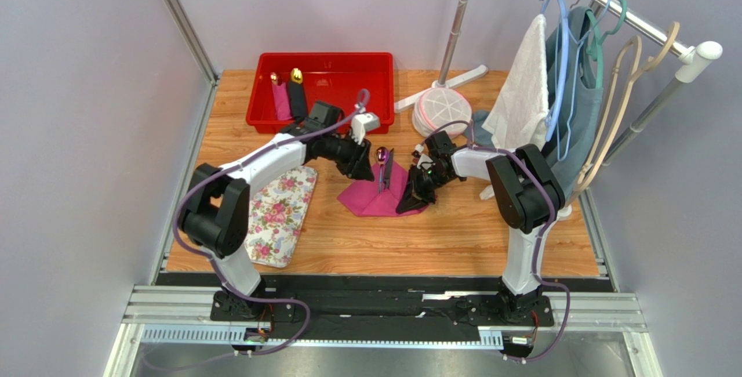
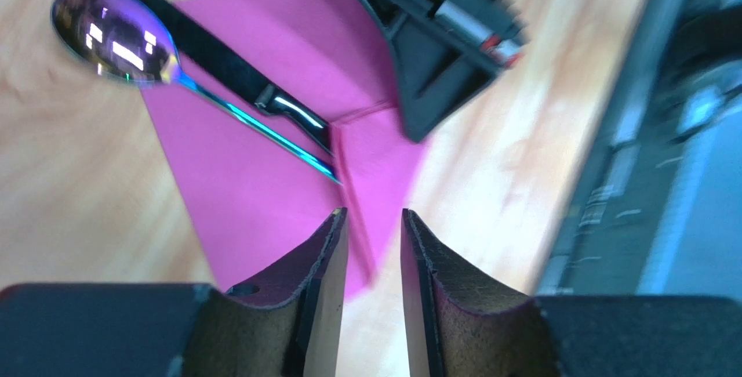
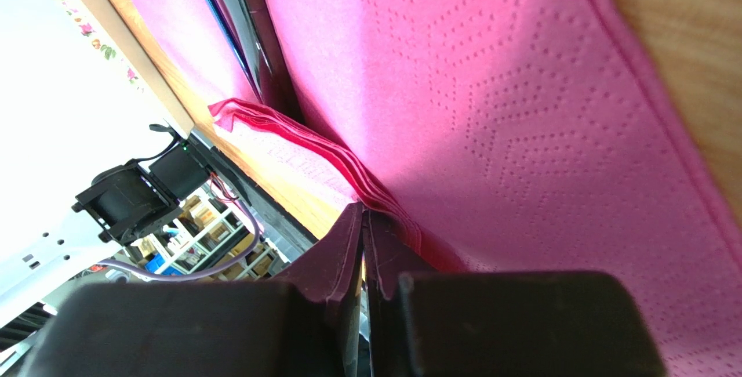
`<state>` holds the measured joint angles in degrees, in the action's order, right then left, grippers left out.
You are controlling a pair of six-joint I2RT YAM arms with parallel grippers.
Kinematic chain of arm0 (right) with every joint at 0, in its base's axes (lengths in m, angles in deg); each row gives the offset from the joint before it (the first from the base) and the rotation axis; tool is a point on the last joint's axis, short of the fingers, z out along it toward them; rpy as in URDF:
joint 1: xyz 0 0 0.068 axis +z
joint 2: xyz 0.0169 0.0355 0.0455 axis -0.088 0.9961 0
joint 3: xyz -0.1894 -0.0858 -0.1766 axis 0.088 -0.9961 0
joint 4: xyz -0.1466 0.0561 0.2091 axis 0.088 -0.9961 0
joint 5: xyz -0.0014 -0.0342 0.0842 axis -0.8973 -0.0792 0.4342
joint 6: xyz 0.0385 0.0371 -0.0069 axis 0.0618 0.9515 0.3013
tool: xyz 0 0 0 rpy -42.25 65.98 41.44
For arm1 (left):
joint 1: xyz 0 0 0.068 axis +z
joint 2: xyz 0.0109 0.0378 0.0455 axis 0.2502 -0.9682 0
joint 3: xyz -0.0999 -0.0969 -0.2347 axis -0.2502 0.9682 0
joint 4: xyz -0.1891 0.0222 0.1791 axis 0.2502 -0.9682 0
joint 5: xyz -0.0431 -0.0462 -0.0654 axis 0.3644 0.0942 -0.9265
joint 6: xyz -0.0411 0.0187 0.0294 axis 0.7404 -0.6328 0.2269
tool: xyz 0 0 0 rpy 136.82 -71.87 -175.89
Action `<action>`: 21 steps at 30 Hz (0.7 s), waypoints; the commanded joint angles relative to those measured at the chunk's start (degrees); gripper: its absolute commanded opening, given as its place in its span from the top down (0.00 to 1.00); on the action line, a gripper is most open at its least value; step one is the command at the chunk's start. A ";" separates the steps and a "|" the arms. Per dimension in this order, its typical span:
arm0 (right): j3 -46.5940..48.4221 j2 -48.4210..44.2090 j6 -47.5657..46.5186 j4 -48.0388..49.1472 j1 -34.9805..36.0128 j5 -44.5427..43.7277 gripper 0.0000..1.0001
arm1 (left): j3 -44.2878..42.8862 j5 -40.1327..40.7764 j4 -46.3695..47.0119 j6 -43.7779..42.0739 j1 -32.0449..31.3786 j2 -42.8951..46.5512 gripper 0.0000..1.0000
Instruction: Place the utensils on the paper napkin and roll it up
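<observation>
The magenta paper napkin (image 1: pixel 370 199) lies mid-table with the utensils (image 1: pixel 383 168) across it. In the left wrist view a purple-tinted spoon (image 2: pixel 113 38) and a black-handled knife (image 2: pixel 205 51) rest on the napkin (image 2: pixel 252 194). My left gripper (image 2: pixel 373 213) hovers over the napkin's corner, open, with nothing between its fingers. My right gripper (image 3: pixel 362 210) is at the napkin's right edge (image 3: pixel 348 164), its jaws closed on the layered paper. The sheet (image 3: pixel 488 107) rises from there, and a black handle (image 3: pixel 257 42) lies on top of it, only its end under the fold.
A red bin (image 1: pixel 348 68) at the back holds a pink roll (image 1: pixel 280 99) and a black roll (image 1: pixel 298 97). A floral cloth (image 1: pixel 280 212) lies at the left. A white stand base (image 1: pixel 440 103) and a clothes rack with a towel (image 1: pixel 522 90) are at the right.
</observation>
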<state>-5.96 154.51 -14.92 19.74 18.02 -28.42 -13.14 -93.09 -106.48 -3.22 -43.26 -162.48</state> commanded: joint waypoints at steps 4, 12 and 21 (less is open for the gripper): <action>-0.27 0.94 -0.55 0.33 0.31 -3.72 0.92 | 11.44 -13.80 11.11 33.24 1.97 5.09 0.72; -0.19 0.85 -0.11 0.95 0.48 -3.20 0.92 | 12.78 -12.04 15.17 37.21 0.30 -1.85 0.94; 0.08 0.50 -0.72 0.60 0.31 -2.67 0.94 | 12.07 -10.91 12.71 34.31 0.47 -8.80 1.00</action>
<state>-5.98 154.51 -14.57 19.76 18.02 -28.31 0.19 -103.78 -94.09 31.66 -42.87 -170.79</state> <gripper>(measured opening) 0.069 0.007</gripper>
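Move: The left hand hovers beside the utensils; the left half of the napkin's folded near edge, where it is bound, lies roughly 6 cm back, straight in line sideways and some 10 cm below. The spoon's middle is about 3 cm to this hand's right and 1 cm ahead, the knife's about 5 cm right and 1 cm ahead, both about 10 cm down. From the right hand, already pinching the fold's right part, that left half is about 7 cm to the left, level fore and aft and 1 cm lower. The left hand lifts a touch, draws back about 6 cm towards the base from beside the spoon, then sinks to the left half of the napkin's folded near edge, ending some 7 cm lower than it began, while its fingers go from about a third open to shut. On the way it rolls some 40 degrees about its own pointing line, fingers still aimed down and to the right, and the right hand stays put with its pinch on the fold; whether the left tips touch the paper can't be seen. ##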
